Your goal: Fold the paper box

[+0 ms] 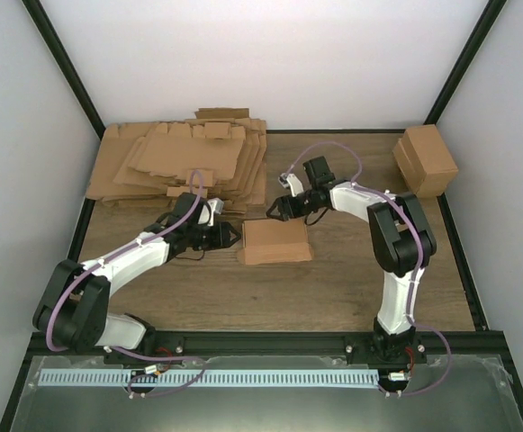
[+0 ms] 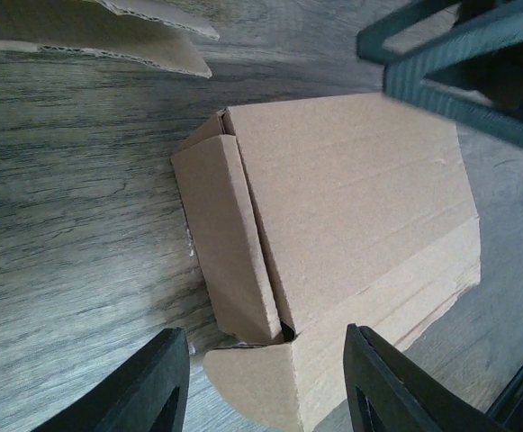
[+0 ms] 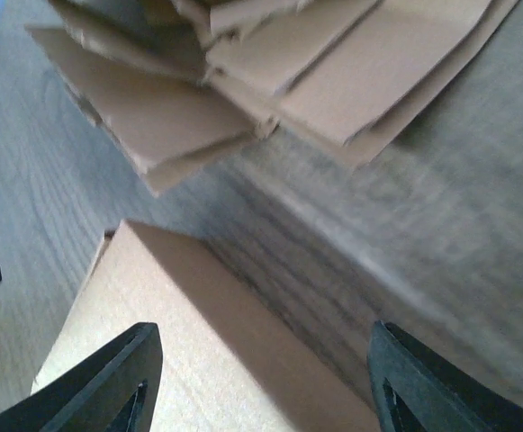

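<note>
The paper box (image 1: pixel 276 241) is a small brown carton lying mid-table between both arms. In the left wrist view the paper box (image 2: pixel 351 225) shows a folded side flap and a rounded tab sticking out at its near corner. My left gripper (image 1: pixel 228 236) is open at the box's left end; its fingertips (image 2: pixel 157 387) straddle that corner without touching it. My right gripper (image 1: pixel 275 210) is open just above the box's far edge. In the right wrist view the paper box (image 3: pixel 180 351) lies below the open fingers (image 3: pixel 121 378).
A thick pile of flat brown cardboard sheets (image 1: pixel 184 162) lies at the back left, its edges showing in the right wrist view (image 3: pixel 270 72). Another blocky brown carton (image 1: pixel 426 159) stands at the back right. A black frame rail runs along the near edge.
</note>
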You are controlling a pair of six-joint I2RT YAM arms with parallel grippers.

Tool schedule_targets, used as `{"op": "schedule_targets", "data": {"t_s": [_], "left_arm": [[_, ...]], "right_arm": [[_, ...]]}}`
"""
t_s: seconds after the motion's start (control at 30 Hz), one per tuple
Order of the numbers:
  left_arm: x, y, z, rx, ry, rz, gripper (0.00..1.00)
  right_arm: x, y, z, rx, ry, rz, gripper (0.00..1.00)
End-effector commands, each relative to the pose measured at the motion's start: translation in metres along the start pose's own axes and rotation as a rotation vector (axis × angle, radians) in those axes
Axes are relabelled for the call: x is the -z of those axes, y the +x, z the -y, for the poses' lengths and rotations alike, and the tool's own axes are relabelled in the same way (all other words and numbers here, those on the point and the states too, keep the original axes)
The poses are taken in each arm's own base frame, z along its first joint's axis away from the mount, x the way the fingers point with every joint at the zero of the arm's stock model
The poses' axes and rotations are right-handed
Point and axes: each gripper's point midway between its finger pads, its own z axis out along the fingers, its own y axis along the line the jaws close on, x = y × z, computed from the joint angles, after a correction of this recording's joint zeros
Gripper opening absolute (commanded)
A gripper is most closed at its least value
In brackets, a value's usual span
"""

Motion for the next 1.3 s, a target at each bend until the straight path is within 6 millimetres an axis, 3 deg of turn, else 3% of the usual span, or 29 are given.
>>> {"op": "schedule_targets", "data": {"t_s": [0.0,0.13,0.27,0.37,0.7,0.9,1.13,1.27], "left_arm": [[0.006,-0.009,0.009,-0.035,0.032,0.025,0.49],[0.006,-0.01,0.009,-0.04,0.031,0.026,0.49],[0.005,-0.012,0.009,-0.044,0.029,0.026,0.48],[0.003,-0.012,0.009,-0.046,0.027,0.018,0.48],[0.006,-0.013,0.007,-0.048,0.015,0.021,0.47],[0.021,-0.025,0.015,-0.057,0.019,0.061,0.47],[0.04,-0.039,0.03,-0.079,0.022,0.101,0.47],[0.044,-0.038,0.035,-0.075,0.04,0.101,0.47]], "right_arm": [[-0.002,0.014,-0.024,0.019,-0.176,-0.053,0.64],[0.002,0.029,-0.031,0.014,-0.208,-0.068,0.58],[0.001,0.034,-0.026,0.001,-0.181,-0.078,0.45],[-0.005,0.039,-0.02,-0.017,-0.174,-0.096,0.41],[-0.015,0.047,-0.002,-0.037,-0.113,-0.13,0.39],[-0.025,0.05,0.017,-0.063,-0.041,-0.152,0.36],[-0.024,0.031,0.056,-0.143,0.027,-0.082,0.31],[-0.027,0.029,0.059,-0.134,0.03,-0.091,0.31]]}}
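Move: The box's middle lies some 7 cm back from the right hand, about 1 cm to its right and 4 cm below; the cardboard stack's middle is about 14 cm ahead of this hand, 26 cm to its left and 4 cm lower. From the left hand the box's middle is some 11 cm to the right, 2 cm back and 5 cm below. Right hand draws back about 4 cm towards the box, part-closing, then returns forward, sinking; left lifts 5 cm. ##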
